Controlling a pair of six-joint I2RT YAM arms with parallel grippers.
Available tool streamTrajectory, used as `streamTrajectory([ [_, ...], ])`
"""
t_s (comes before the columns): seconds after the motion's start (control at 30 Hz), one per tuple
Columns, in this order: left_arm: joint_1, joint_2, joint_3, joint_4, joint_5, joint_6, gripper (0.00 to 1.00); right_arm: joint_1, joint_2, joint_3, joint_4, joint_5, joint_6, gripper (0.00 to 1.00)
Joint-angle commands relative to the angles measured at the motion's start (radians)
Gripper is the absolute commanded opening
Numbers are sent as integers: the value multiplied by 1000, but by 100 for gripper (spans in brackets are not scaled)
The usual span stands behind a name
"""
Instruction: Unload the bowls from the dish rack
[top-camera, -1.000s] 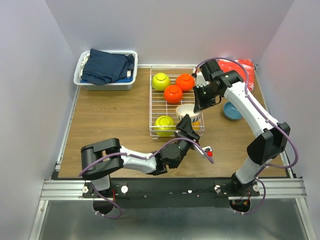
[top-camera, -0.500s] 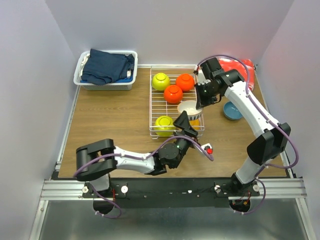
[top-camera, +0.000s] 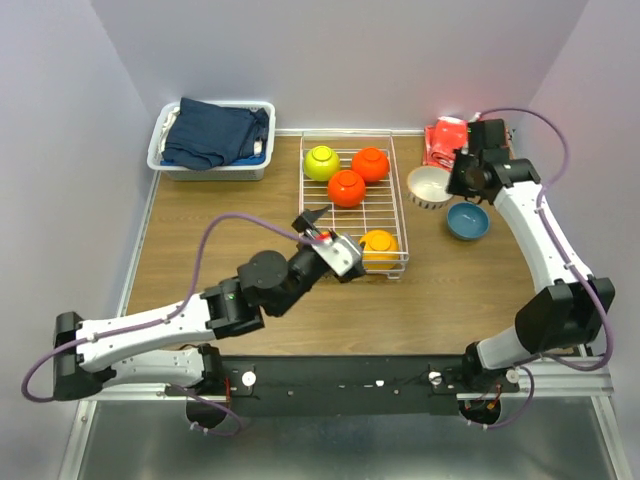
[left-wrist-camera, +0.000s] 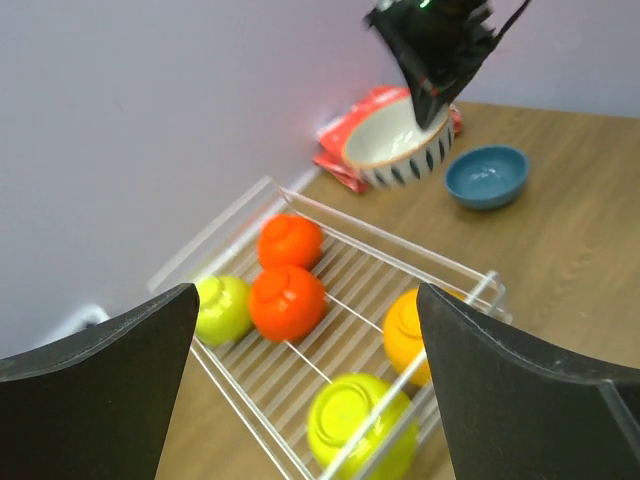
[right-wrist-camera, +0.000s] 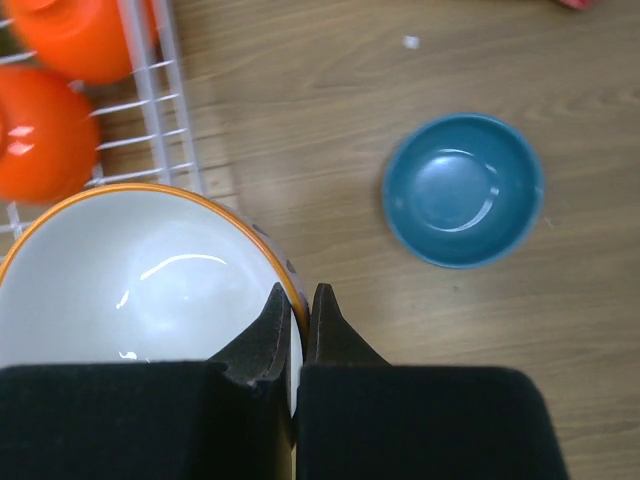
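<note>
The white wire dish rack (top-camera: 352, 215) holds a yellow-green bowl (top-camera: 321, 162), two red-orange bowls (top-camera: 371, 163) (top-camera: 346, 187) and an orange bowl (top-camera: 379, 245), all upside down. A second yellow-green bowl (left-wrist-camera: 362, 425) shows in the left wrist view. My left gripper (top-camera: 328, 238) hovers open over the rack's front left corner, holding nothing. My right gripper (right-wrist-camera: 298, 300) is shut on the rim of the white striped bowl (top-camera: 430, 186), held right of the rack. A blue bowl (top-camera: 467, 221) sits upright on the table beside it.
A white bin of dark-blue cloth (top-camera: 213, 138) stands at the back left. A folded red cloth (top-camera: 450, 135) lies at the back right corner behind the right gripper. Walls close in on three sides.
The right gripper has carried the white striped bowl out of the rack to the right, uncovering the orange bowl. The left arm swung up over the rack's front left and its jaws opened wide.
</note>
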Motion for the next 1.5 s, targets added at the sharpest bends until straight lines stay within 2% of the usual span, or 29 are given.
streamTrajectory([
  [0.0, 172, -113, 1, -356, 230, -432, 99, -116, -86, -189, 263, 123, 113, 1],
  [0.07, 255, -159, -11, -397, 278, -524, 99, -173, -116, -254, 340, 135, 146, 1],
  [0.13, 367, -176, -27, -408, 328, -552, 99, -246, -127, -340, 389, 152, 171, 1],
  [0.23, 483, -164, -38, -434, 350, -601, 99, -288, -123, -417, 467, 175, 191, 1],
  [0.37, 577, -139, -27, -474, 337, -656, 99, -329, -77, -503, 613, 184, 196, 1],
  [0.63, 610, -203, -90, -451, 242, -646, 99, -337, 64, -578, 776, 158, 173, 1],
  [0.9, 608, -213, -96, -445, 200, -629, 99, -339, 103, -607, 863, 203, 133, 1],
  [1.03, 608, -208, -97, -445, 216, -629, 99, -340, 115, -604, 862, 172, 116, 25],
  [1.23, 608, -205, -99, -443, 223, -624, 99, -340, 112, -592, 827, 141, 108, 48],
  [1.47, 608, -208, -97, -443, 223, -624, 99, -340, 72, -547, 722, 196, 101, 49],
])
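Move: The right hand holds the white striped bowl by its rim, and the blue bowl sits on the table some 11 cm to its right, 4 cm ahead and 21 cm below. The red towel lies about 25 cm beyond the blue bowl and 3 cm to its right; the yellow-orange bowl in the rack stands about 31 cm left of it and 9 cm nearer. From the empty left hand, the blue bowl is roughly 51 cm right, 24 cm ahead and 34 cm below. The right hand swings the striped bowl about 16 cm to the right while turning some 30 degrees clockwise and starting down, sinks about 15 cm in all into the blue bowl, eases a little forward, then opens about halfway to free the rim. Meanwhile the open, empty left hand retreats left from over the rack, also forward and down, tipping its fingers downward. ##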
